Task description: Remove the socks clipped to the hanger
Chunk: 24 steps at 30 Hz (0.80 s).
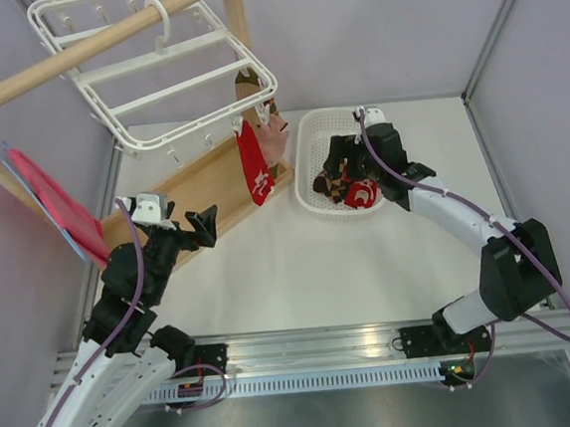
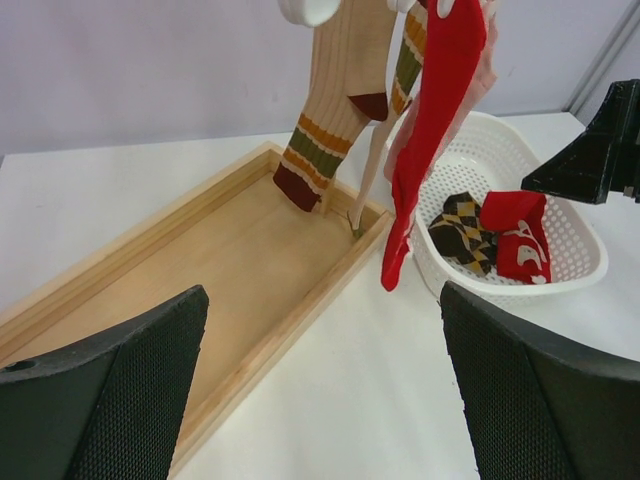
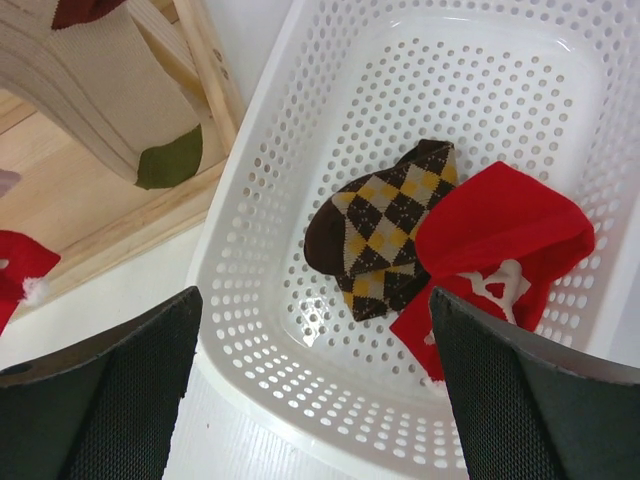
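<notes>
The white hanger (image 1: 153,75) hangs from a wooden rod. At its right corner a red sock (image 1: 254,166), a pale pink sock (image 1: 277,139) and a cream striped sock (image 2: 335,100) are still clipped and dangle down. A brown-and-cream checkered sock (image 3: 385,225) and a red sock with white marks (image 3: 495,240) lie loose in the white mesh basket (image 3: 250,200). My right gripper (image 3: 315,300) hovers open over that basket with nothing between its fingers. My left gripper (image 1: 206,227) stands open and empty above the table, to the left of and below the hanging socks.
A long shallow wooden tray (image 1: 198,191) lies under the hanger, its right end close to the basket (image 1: 310,161). The wooden rod (image 1: 81,51) crosses the top left. A red panel (image 1: 59,203) leans at the left wall.
</notes>
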Each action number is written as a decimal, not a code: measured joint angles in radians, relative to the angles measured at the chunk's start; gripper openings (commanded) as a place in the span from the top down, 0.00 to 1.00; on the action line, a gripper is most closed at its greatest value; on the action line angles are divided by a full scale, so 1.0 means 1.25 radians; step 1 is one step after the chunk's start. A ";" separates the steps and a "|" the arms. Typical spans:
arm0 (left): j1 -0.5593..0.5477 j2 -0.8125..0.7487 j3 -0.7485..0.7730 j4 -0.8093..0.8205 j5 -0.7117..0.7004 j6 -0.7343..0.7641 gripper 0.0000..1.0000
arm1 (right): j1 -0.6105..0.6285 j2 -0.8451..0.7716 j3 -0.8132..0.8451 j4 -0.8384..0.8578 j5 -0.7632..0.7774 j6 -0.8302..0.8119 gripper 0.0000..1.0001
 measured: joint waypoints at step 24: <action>-0.002 0.280 -0.008 0.145 -0.046 -0.134 0.00 | 0.000 -0.214 -0.148 0.032 -0.115 0.044 0.02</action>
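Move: From the left hand, the remaining red sock hangs about 12 cm ahead and 9 cm to the right, its middle roughly level with the fingers. The pink sock is some 4 cm farther out and 4 cm farther right than the red one. From the right hand, the red sock is about 17 cm to the left, hardly ahead and some 10 cm higher; the basket's middle lies about 2 cm ahead and 8 cm below. Bring the open left gripper forward about 6 cm towards the hanging red sock, sinking some 5 cm and easing right, then level off for the last bit of forward travel, fingers tipped down roughly 10 degrees. Meanwhile draw the empty right gripper back and up from over the dropped socks, rolling its left side up slightly and keeping it open. ##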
